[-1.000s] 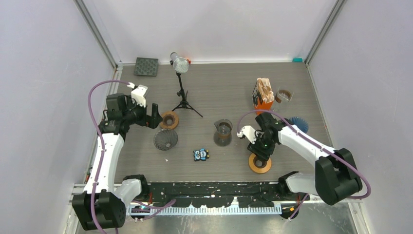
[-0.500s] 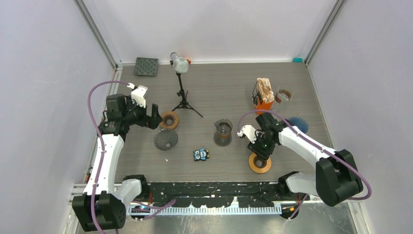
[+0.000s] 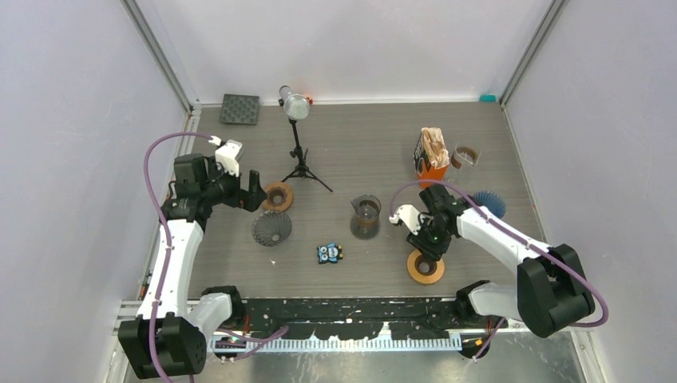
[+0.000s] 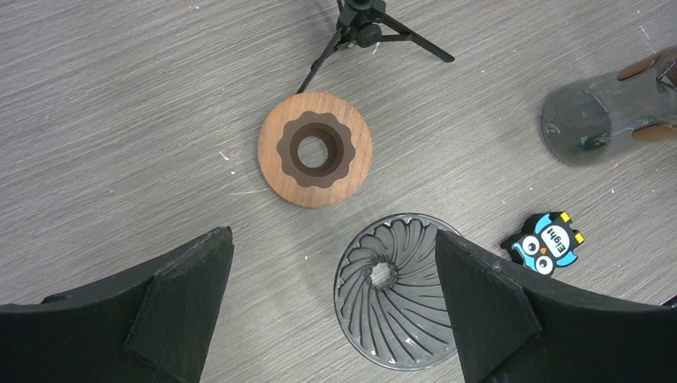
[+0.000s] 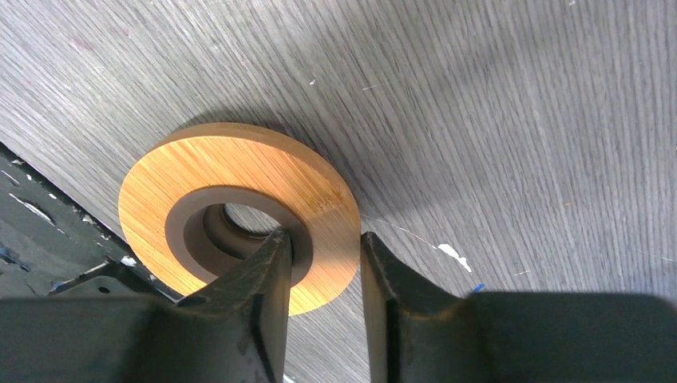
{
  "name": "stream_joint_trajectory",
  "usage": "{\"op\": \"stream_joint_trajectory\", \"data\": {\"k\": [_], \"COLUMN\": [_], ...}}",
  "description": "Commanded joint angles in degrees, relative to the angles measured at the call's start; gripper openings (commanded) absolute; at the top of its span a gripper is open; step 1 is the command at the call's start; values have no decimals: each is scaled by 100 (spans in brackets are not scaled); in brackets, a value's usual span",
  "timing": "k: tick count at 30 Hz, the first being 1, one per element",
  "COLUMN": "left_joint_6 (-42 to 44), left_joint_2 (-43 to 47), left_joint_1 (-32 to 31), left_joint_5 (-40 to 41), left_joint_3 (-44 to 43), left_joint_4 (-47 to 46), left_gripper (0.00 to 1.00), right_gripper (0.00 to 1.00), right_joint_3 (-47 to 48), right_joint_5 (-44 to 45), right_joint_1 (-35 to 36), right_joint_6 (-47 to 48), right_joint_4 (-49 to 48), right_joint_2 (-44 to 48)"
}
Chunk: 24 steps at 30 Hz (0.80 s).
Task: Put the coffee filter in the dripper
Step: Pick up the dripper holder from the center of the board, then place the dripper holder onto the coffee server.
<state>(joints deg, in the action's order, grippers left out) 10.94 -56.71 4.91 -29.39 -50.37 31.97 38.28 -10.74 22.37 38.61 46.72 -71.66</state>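
Note:
The clear glass ribbed dripper (image 3: 271, 228) lies on the table, and in the left wrist view (image 4: 399, 295) it is seen from above. My left gripper (image 4: 331, 235) hovers over it, open wide and empty, next to a dark wooden ring (image 4: 315, 149). Brown paper filters (image 3: 433, 144) stand in an orange holder at the back right. My right gripper (image 5: 321, 239) is low at the front right. Its jaws straddle the band of a bamboo ring (image 5: 207, 171), with one finger in the hole and one at the outer edge.
A glass carafe (image 3: 366, 217) stands mid-table and a thick owl figure (image 3: 329, 253) lies in front of it. A microphone on a tripod (image 3: 297, 152) stands behind the dark wooden ring. A blue ribbed cone (image 3: 488, 203) and a cup (image 3: 465, 155) are at the right. A black pad (image 3: 239, 109) lies at the back left.
My right gripper has shifted very slightly at the bamboo ring. The left arm and the objects have not moved.

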Motion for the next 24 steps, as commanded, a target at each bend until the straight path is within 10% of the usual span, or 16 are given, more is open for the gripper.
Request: {"op": "stream_joint_trajectory", "data": {"k": [1, 9, 24], "left_joint_6": [-22, -30, -43], "left_joint_2": [40, 33, 121], "left_joint_1": [28, 23, 20], "left_joint_5": [-155, -169, 110], "left_joint_3": [10, 12, 16], "left_joint_4": [-226, -244, -317], "left_gripper": [100, 100, 100], "right_gripper": [24, 4, 5], "right_joint_3": [320, 1971, 5949], "right_joint_5": [-243, -470, 249], "right_joint_1": [13, 22, 807], "right_joint_6": [-130, -907, -1956], "right_joint_4": [149, 808, 1654], "right_joint_2": [12, 40, -2172]}}
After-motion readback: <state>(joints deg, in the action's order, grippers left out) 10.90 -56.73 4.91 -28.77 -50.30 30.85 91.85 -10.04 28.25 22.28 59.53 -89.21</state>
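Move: The dripper holder is already in the right gripper, pinched by its far rim; its middle lies about 3 cm back of the hand point. The glass jug it is being taken to stands some 16 cm left and 6 cm ahead of the right hand, its middle about 5 cm higher; the coffee filter box stands about 20 cm straight ahead, its middle 4 cm higher. From the left hand, the jug is about 26 cm right, 4 cm back and 10 cm below. Keep the right gripper pinched on the dripper holder's rim and lift it off the board, nearly straight up at first, then up and over together: about 19 cm up, 14 cm forward and 10 cm left, quickly, towards the space above the jug. As you rise, swing the fingertips forward and to the left by some 20 degrees, turning slightly clockwise. ##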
